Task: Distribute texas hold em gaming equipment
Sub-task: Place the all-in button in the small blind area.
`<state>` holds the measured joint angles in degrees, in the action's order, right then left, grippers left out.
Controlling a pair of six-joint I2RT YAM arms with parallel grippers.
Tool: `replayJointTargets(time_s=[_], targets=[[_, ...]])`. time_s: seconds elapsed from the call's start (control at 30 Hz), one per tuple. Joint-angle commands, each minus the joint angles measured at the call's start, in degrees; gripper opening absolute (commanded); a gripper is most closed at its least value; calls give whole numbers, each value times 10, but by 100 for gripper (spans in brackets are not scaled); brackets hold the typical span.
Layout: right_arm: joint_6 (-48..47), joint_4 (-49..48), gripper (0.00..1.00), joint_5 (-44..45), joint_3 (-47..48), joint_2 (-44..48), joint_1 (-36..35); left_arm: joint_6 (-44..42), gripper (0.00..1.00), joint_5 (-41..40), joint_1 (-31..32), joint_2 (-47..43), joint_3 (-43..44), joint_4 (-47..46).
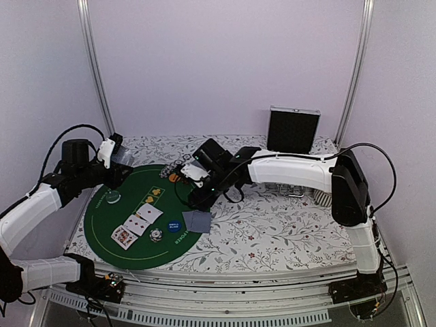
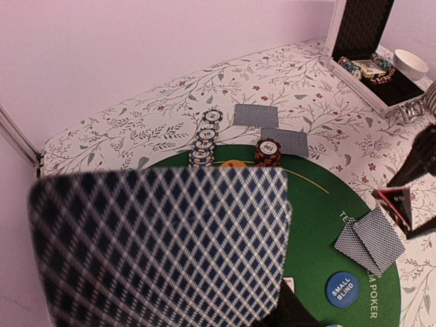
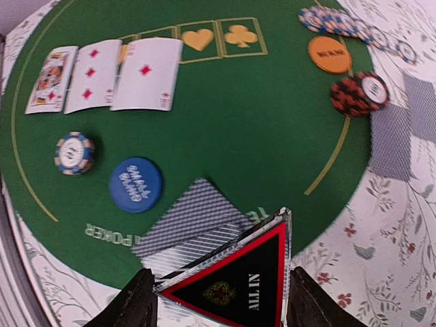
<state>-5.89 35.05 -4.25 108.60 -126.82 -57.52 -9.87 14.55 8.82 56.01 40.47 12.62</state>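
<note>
My left gripper [image 1: 117, 162] hovers over the far left edge of the green mat [image 1: 109, 238], shut on grey-blue-backed playing cards [image 2: 163, 245] that fill the left wrist view and hide its fingers. My right gripper [image 3: 221, 300] holds the dark red-edged triangular marker [image 3: 242, 279], which reads "ALL IN", between its two fingers. It hangs just above two face-down cards [image 3: 194, 225] at the mat's right edge. On the mat lie three face-up cards [image 3: 102, 76], a blue disc [image 3: 135, 184], a striped chip [image 3: 73, 152], an orange disc [image 3: 330, 54], a red chip stack [image 3: 360, 92] and a fanned chip row [image 3: 354, 28].
Two more face-down cards [image 2: 255, 116] lie on the floral cloth beyond the mat. The open silver-and-black case [image 1: 293, 129] stands at the back right, with chips inside and a white bowl [image 2: 411, 63] beside it. The table's front rail [image 1: 225, 300] runs along the near edge.
</note>
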Motion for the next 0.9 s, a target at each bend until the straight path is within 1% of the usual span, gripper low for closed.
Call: replayJointTargets(time_s=[0.0, 0.17, 0.27, 0.4, 0.57, 0.6, 0.7, 0.87], targets=[[4, -18, 50, -34, 36, -8, -62, -4, 40, 4, 2, -2, 5, -15], [19, -1, 50, -5, 68, -60, -112, -4, 40, 5, 3, -2, 5, -15], [24, 20, 50, 16, 88, -102, -122, -3, 40, 6, 3, -2, 6, -14], [25, 36, 50, 52, 105, -132, -131, -4, 40, 6, 4, -2, 6, -14], [16, 31, 69, 52, 107, -130, -134, -5, 40, 6, 5, -2, 5, -14], [15, 31, 74, 50, 108, -129, -135, -5, 40, 6, 5, -2, 5, -14], [14, 30, 100, 42, 108, -123, -135, -5, 40, 7, 4, -1, 5, -14], [4, 28, 99, 26, 106, -87, -135, -6, 40, 8, 5, 0, 5, -14]])
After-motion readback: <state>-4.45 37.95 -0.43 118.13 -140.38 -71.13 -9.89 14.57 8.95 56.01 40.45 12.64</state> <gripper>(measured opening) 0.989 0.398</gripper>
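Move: The right hand holds the all-in button. Its spot on the green mat lies about 11 cm back, 7 cm to the left and 8 cm below. The small blind button is some 4 cm farther out than that spot and 2 cm left of it; the chip stack is about 10 cm back and 14 cm left of the hand, the face-down cards about 5 cm back and 2 cm left. From the left hand the spot is roughly 13 cm back, 14 cm right, 18 cm down. Carry the all-in button back about 11 cm and left, at first rising slightly over the face-down cards, then lower it some 8 cm onto the felt just on the near side of the small blind button, turning the hand about 10 degrees counter-clockwise on the way. Stop there and spread the right fingers wide to let go of it. ##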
